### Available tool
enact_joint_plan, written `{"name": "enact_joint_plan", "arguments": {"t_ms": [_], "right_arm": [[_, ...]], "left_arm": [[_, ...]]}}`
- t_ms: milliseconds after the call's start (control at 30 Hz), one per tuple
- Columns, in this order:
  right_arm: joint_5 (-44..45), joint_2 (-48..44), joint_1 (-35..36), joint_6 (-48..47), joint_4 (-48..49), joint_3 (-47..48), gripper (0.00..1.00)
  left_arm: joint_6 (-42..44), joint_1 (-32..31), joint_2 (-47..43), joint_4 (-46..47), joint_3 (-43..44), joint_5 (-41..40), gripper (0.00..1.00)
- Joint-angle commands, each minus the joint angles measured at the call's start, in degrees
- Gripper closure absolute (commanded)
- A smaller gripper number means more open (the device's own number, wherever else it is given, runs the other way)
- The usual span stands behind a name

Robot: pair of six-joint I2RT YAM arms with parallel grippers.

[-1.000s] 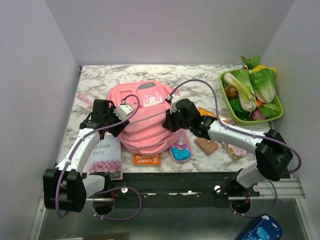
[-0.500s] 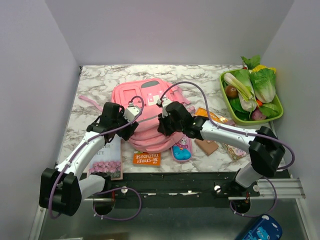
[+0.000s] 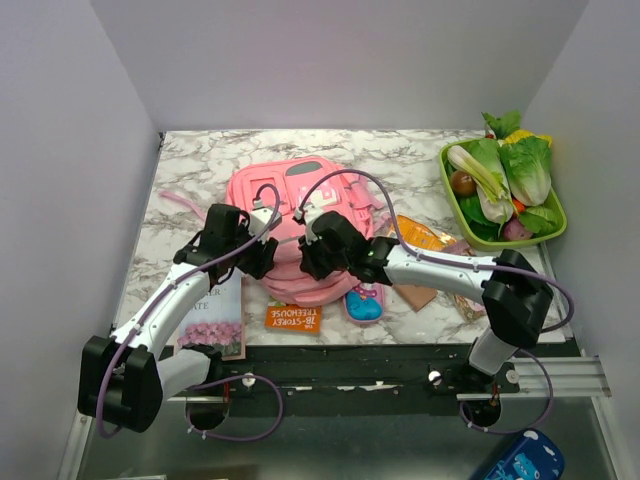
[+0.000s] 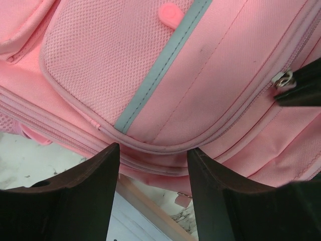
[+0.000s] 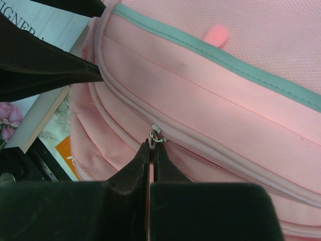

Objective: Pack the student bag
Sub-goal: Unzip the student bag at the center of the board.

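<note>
The student bag (image 3: 290, 200), pink with grey-green trim, lies in the middle of the marble table. My right gripper (image 3: 304, 264) is at its near edge, shut on a small metal zipper pull (image 5: 157, 134) of a long zip. The right wrist view has the gripper (image 5: 152, 144) pinching just under the slider. My left gripper (image 3: 262, 256) is at the bag's near left corner. Its dark fingers (image 4: 100, 191) stand apart around the lower seam of the bag (image 4: 150, 75), not closed on it. The left gripper (image 4: 153, 148) faces the pull (image 4: 284, 79).
A flower-cover book (image 3: 215, 320) lies under the left arm. An orange booklet (image 3: 293, 318) and a pencil case (image 3: 364, 302) sit at the bag's near edge. A brown notebook and an orange packet (image 3: 420, 235) lie to the right. A green tray (image 3: 556, 235) of vegetables stands far right.
My right gripper has drawn the zipper pull leftward along the bag's near edge. The left gripper has moved right to the bag's corner, and its jaws have narrowed a little.
</note>
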Motion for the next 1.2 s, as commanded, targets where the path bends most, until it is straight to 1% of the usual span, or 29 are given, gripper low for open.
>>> {"name": "enact_joint_plan", "arguments": {"t_ms": [0, 100, 200, 300, 400, 500, 533, 567, 633, 767, 833, 867, 900, 967, 1067, 1167], "right_arm": [[-5.5, 2.62, 4.07, -1.29, 3.89, 3.61, 0.99], [-8.05, 3.76, 4.77, -2.17, 5.04, 5.1, 0.99], [-10.07, 3.77, 5.3, -2.26, 9.5, 3.96, 0.99], [-11.21, 4.03, 5.48, -2.61, 11.36, 3.7, 0.99], [-12.18, 4.21, 5.48, -2.96, 13.73, 2.91, 0.96], [-12.8, 4.38, 5.48, -2.78, 14.44, 2.82, 0.79], [-12.45, 4.03, 5.48, -2.43, 14.36, 2.3, 0.68], [-11.93, 3.51, 5.48, -2.26, 14.36, 1.86, 0.62], [-8.94, 0.88, 5.21, -2.08, 13.66, 0.63, 0.56], [-7.79, -4.39, 2.67, -0.07, 11.29, -2.45, 0.55], [-7.09, -8.07, 0.3, 1.69, 10.76, -4.2, 0.55], [-6.91, -9.23, -0.67, 4.05, 10.58, -5.43, 0.55], [-7.17, -10.11, -3.02, 5.29, 10.58, -7.44, 0.56], [-7.53, -12.65, -5.24, 8.1, 10.67, -9.56, 0.57], [-5.69, -14.68, -7.61, 9.17, 10.49, -12.73, 0.59], [-2.09, -16.62, -8.5, 10.65, 9.61, -15.8, 0.59]], "left_arm": [[-4.05, -0.6, 0.37, 7.66, 0.89, 5.76, 0.36], [-5.28, -0.6, 1.16, 7.49, 2.02, 6.64, 0.36], [-6.42, -0.78, 2.47, 7.74, 3.87, 6.99, 0.37], [-6.86, -0.87, 2.74, 7.57, 5.19, 7.52, 0.37], [-6.26, -0.87, 2.39, 7.22, 5.55, 7.43, 0.37], [-5.38, -0.78, 1.78, 5.91, 6.07, 6.73, 0.37], [-4.15, -0.78, 1.6, 5.21, 6.51, 6.12, 0.37], [-3.53, -0.6, 1.25, 4.5, 6.77, 5.68, 0.37], [-1.52, -0.08, 0.46, 2.39, 7.83, 5.23, 0.37], [1.56, 0.8, -0.24, -1.39, 10.02, 2.87, 0.34], [2.45, 0.98, -0.86, -2.88, 11.34, 2.07, 0.33], [3.06, 1.15, -0.95, -3.32, 11.87, 1.72, 0.33], [3.41, 1.15, -1.47, -3.94, 12.75, 1.46, 0.33], [3.42, 1.15, -1.65, -4.55, 13.63, 1.63, 0.33], [1.93, 1.07, -1.3, -6.05, 15.56, 4.26, 0.32], [1.04, -3.22, -0.69, -5.79, 15.66, 4.1, 0.32]]}}
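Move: The zip's left end, where the right hand is taking the pull it already holds, is about 7 cm to that hand's left, level in reach. From the right hand, the orange book lies some 7 cm back and 4 cm left, the pencil case about 4 cm back and 14 cm right, both roughly 10 cm lower. From the left hand, open on the bag's left corner, the zip's left end is some 3 cm right and 2 cm back. Leftward and slightly back along the zip, the right hand draws the pinched pull about 5 cm, then opens roughly halfway to let go and swings up, forward and some 10 cm right over the bag. The left hand, its open fingers on the bag's corner, first eases about 2 cm right, then lifts off nearly 10 cm and a little forward, staying open. ##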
